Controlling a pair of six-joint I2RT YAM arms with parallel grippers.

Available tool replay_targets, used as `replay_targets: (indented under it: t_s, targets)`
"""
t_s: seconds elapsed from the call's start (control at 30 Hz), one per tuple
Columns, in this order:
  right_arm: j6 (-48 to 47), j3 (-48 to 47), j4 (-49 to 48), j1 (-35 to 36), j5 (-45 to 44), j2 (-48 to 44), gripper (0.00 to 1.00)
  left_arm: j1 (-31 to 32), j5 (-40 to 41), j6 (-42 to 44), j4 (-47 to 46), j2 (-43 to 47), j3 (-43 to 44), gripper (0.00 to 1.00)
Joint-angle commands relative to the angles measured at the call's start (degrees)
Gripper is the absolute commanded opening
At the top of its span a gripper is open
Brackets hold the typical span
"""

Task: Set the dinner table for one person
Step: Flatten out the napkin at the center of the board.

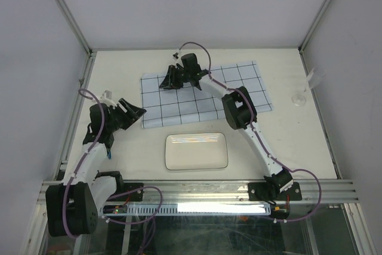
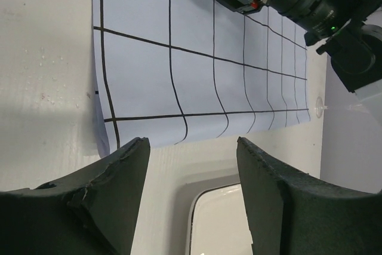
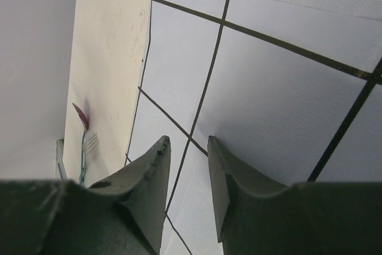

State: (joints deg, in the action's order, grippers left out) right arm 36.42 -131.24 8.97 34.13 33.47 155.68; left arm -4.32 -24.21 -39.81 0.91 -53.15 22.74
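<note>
The dinner table [image 1: 286, 141] is a cream-white top with rails round it. A pale-blue cloth with a dark grid [image 1: 239, 85] lies flat at its middle back. A white rectangular plate [image 1: 197, 150] sits in front of the cloth. My left gripper [image 1: 136, 113] hovers open by the cloth's near left corner. In the left wrist view its jaws [image 2: 192, 144] stand wide over bare table, between the cloth edge [image 2: 179, 88] and a plate corner [image 2: 224, 219]. My right gripper [image 1: 169, 80] is over the cloth's far left part. Its fingertips [image 3: 188, 141] are narrowly apart and down at the cloth [image 3: 268, 88], with nothing held.
A small clear glass [image 1: 298, 98] stands on the table at the far right, also in the left wrist view [image 2: 320, 108]. A fork and a red-tipped utensil [image 3: 83, 141] lie by the table's left edge in the right wrist view. Grey walls enclose three sides.
</note>
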Motion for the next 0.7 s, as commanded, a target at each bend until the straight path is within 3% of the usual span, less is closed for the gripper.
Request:
replay_targets:
  t_s: [0.0, 0.2, 0.67]
  targets:
    - [-6.1, 2.3, 4.2, -1.7, -4.6, -5.6, 0.36, 1.5, 2.9, -1.6, -9.1, -4.2, 0.2, 0.62]
    - [-13.1, 3.8, 11.3, -2.1, -8.5, -10.5, 0.36, 2.4, 3.9, -1.2, -16.7, -14.1, 4.5, 0.61]
    - [-24.1, 11.1, 21.3, -5.0, -20.1, -22.0, 0.35, 6.1, 4.9, -0.2, -23.9, -37.0, 20.0, 0.61]
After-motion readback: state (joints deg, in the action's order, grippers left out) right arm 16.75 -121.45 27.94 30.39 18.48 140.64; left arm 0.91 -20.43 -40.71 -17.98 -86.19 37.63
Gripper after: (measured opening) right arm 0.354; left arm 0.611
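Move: The napkin's far left corner lies about 24 cm ahead of the left hand, level with it sideways, and its near left corner is almost straight beneath; both are some 8 cm lower. The right hand is already down at the cloth. From it the far left corner is roughly 9 cm left and 4 cm farther out, the napkin's middle about 19 cm right and 3 cm back, and the tray's middle some 15 cm right and 29 cm back. The right hand backs off to its right, about 10 cm across the napkin from its left part towards the middle, staying low at first and then lifting some 2 cm while its part-open fingers tip roughly 25 degrees more steeply down. Meanwhile the left hand, open and clear of the cloth, sinks a little and then sweeps about 10 cm forward along the napkin's left side towards the far left corner, which the right hand is leaving. ##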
